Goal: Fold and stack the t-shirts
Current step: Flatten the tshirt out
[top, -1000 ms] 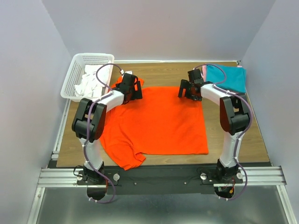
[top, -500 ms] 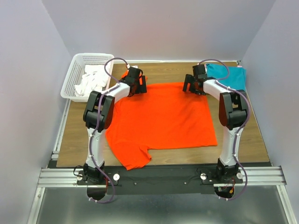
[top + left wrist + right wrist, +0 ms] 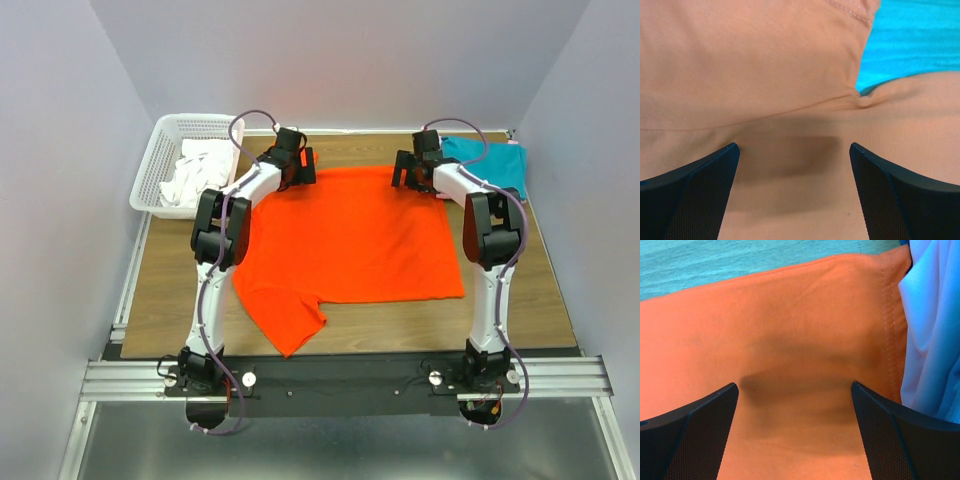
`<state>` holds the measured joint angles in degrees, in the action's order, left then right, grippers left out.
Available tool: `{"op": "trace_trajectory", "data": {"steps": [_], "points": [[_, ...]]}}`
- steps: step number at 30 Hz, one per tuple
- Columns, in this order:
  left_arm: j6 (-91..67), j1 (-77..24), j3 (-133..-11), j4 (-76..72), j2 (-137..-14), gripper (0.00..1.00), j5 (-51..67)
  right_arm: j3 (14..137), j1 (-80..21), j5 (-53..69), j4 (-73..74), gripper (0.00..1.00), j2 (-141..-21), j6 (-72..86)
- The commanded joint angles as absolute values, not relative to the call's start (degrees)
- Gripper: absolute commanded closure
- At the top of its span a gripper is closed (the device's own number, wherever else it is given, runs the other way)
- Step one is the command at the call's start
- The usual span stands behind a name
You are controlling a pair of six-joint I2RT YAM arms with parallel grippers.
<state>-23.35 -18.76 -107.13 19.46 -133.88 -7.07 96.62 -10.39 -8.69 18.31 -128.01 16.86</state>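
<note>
The orange-red t-shirt (image 3: 350, 240) lies spread flat on the wooden table, with one sleeve (image 3: 290, 325) pointing toward the near edge. My left gripper (image 3: 292, 168) is at the shirt's far left corner and my right gripper (image 3: 411, 172) is at its far right corner. Both are low over the cloth. In the left wrist view the orange cloth (image 3: 765, 65) fills the space under the open left gripper (image 3: 794, 147). The right wrist view shows the same cloth (image 3: 790, 330) and its hem below the open right gripper (image 3: 795, 386). Nothing is pinched between either pair of fingers.
A teal t-shirt (image 3: 490, 165) lies folded at the far right, just beyond the right gripper. A white mesh basket (image 3: 150, 175) holding white cloth (image 3: 195, 175) stands at the far left. A pale cloth (image 3: 930, 340) borders the hem in the right wrist view.
Both grippers have reached farther toward the back of the table, and the orange shirt has slid away from the near edge with them. Both stay open.
</note>
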Motion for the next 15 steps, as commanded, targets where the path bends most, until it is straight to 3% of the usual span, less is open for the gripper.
{"op": "trace_trajectory", "data": {"steps": [1,9,15], "points": [[-22.06,-17.75,-110.03,22.41,-136.58,0.02,-4.57,98.0,-10.2,-8.88,20.57,0.0,-131.13,15.82],[-19.69,-17.58,-118.83,25.93,-132.04,0.02,-5.36,102.47,-10.2,-4.66,22.32,0.0,-128.07,14.68],[-22.66,-18.98,-104.18,20.84,-114.57,0.02,-5.53,98.97,-11.6,-0.35,22.5,0.0,-118.05,14.85]]}}
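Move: The orange t-shirt lies spread right under both open grippers, just below fingertip height; its middle is roughly 18 cm back and 13 cm right of the left hand. Its far sleeve is about 6 cm ahead and 3 cm left of that hand, the white basket some 35 cm left and 4 cm ahead. From the right hand the shirt's middle is some 18 cm back and 16 cm left, the folded stack about 23 cm right and 4 cm ahead. The orange t-shirt, already drawn forward, is let go near its far edge as both hands' fingertips come off the cloth, still wide open. The left hand eases a couple of centimetres forward, then rises quickly by about 8 cm, its fingers tilting slightly up; the right barely moves at first, then lifts some 3 cm while drifting a little left. ##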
